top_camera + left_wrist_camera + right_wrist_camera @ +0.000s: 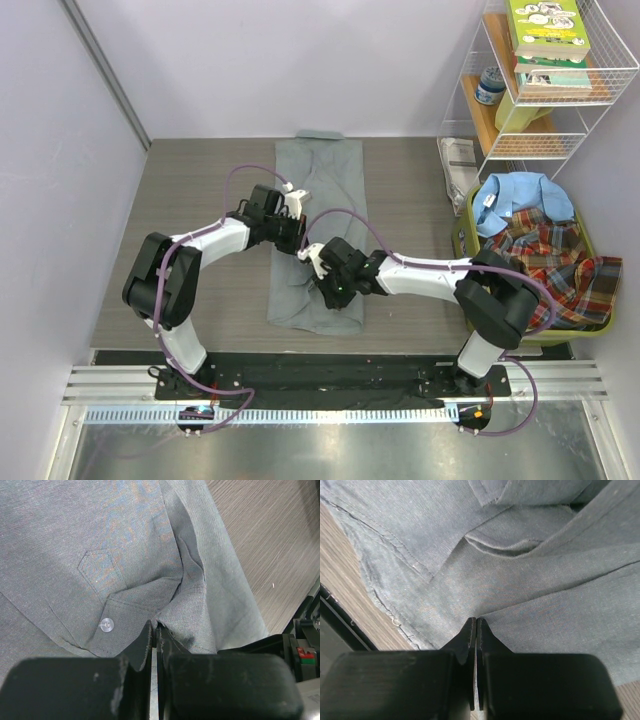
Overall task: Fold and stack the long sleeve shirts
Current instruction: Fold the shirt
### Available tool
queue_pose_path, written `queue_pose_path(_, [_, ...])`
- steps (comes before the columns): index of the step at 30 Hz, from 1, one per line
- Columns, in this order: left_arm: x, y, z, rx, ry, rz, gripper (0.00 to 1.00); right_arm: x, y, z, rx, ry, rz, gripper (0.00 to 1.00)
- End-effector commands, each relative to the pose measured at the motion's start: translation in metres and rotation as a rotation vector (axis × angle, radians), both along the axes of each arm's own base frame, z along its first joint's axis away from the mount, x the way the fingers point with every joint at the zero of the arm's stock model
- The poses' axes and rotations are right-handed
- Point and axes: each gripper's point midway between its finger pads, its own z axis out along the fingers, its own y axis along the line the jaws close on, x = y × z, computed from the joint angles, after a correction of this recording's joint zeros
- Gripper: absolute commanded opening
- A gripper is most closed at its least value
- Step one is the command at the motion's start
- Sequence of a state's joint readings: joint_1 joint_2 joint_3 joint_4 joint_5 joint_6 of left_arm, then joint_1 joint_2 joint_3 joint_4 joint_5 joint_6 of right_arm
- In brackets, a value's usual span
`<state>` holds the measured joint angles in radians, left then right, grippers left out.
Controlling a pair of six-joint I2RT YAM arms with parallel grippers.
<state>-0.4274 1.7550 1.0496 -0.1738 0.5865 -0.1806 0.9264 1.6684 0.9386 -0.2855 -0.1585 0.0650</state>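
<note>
A plain grey long sleeve shirt lies lengthwise down the middle of the table. My left gripper rests on its middle. In the left wrist view that gripper is shut on a raised fold of the grey shirt, just below a chest pocket and a button. My right gripper is close beside it, nearer the shirt's lower end. In the right wrist view the gripper is shut on a cloth edge of the grey shirt. A light blue shirt and a red-green plaid shirt sit in a basket.
The green basket stands at the table's right edge. Behind it is a wire shelf with books and a jar. A paper booklet lies beside the shelf. The black front rail runs along the near edge.
</note>
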Motion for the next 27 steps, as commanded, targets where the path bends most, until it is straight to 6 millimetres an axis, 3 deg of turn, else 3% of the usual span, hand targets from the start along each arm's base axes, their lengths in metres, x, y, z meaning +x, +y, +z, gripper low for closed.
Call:
queue_pose_path(1, [0.004,-0.001,0.004,-0.028,-0.014,0.001,0.00,0.009,0.018,0.045,0.087,-0.061,0.035,0.01])
queue_pose_path(6, [0.005,-0.002,0.006,-0.034,-0.012,0.002,0.00,-0.004,0.026,0.065,0.152,-0.024,0.097,0.01])
queue_pose_path(13, [0.005,-0.010,0.034,-0.126,-0.021,0.002,0.00,-0.013,0.034,0.047,0.158,0.036,0.157,0.01])
queue_pose_path(21, [-0.003,-0.017,0.069,-0.220,-0.017,0.001,0.00,-0.008,0.037,0.030,0.159,0.043,0.155,0.01])
queue_pose_path(27, [-0.007,-0.019,0.077,-0.250,0.000,-0.004,0.00,0.000,0.046,0.043,0.186,0.011,0.153,0.02])
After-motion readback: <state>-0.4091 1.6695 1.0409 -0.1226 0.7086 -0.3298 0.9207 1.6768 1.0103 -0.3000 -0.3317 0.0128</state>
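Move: Each hand already pinches cloth on the shirt's near half. For the right hand, the near hem's middle lies about 5 cm back and 4 cm left, the near left corner 3 cm back and 14 cm left, the near right corner 6 cm back and 6 cm right, all some 3 cm lower. For the left hand, the near hem's middle is about 18 cm back, 3 cm right and 6 cm down, with the collar 25 cm ahead and 4 cm right. Up and to the left goes the right hand, keeping its pinch on the near part of the shirt. It climbs about 4 cm, then sinks a little while still easing left, ending roughly 3 cm over and slightly back. The left hand holds still at first, then lifts its pinched fold about 5 cm, tilting some 10 degrees and drifting slightly right; both grippers stay shut. ##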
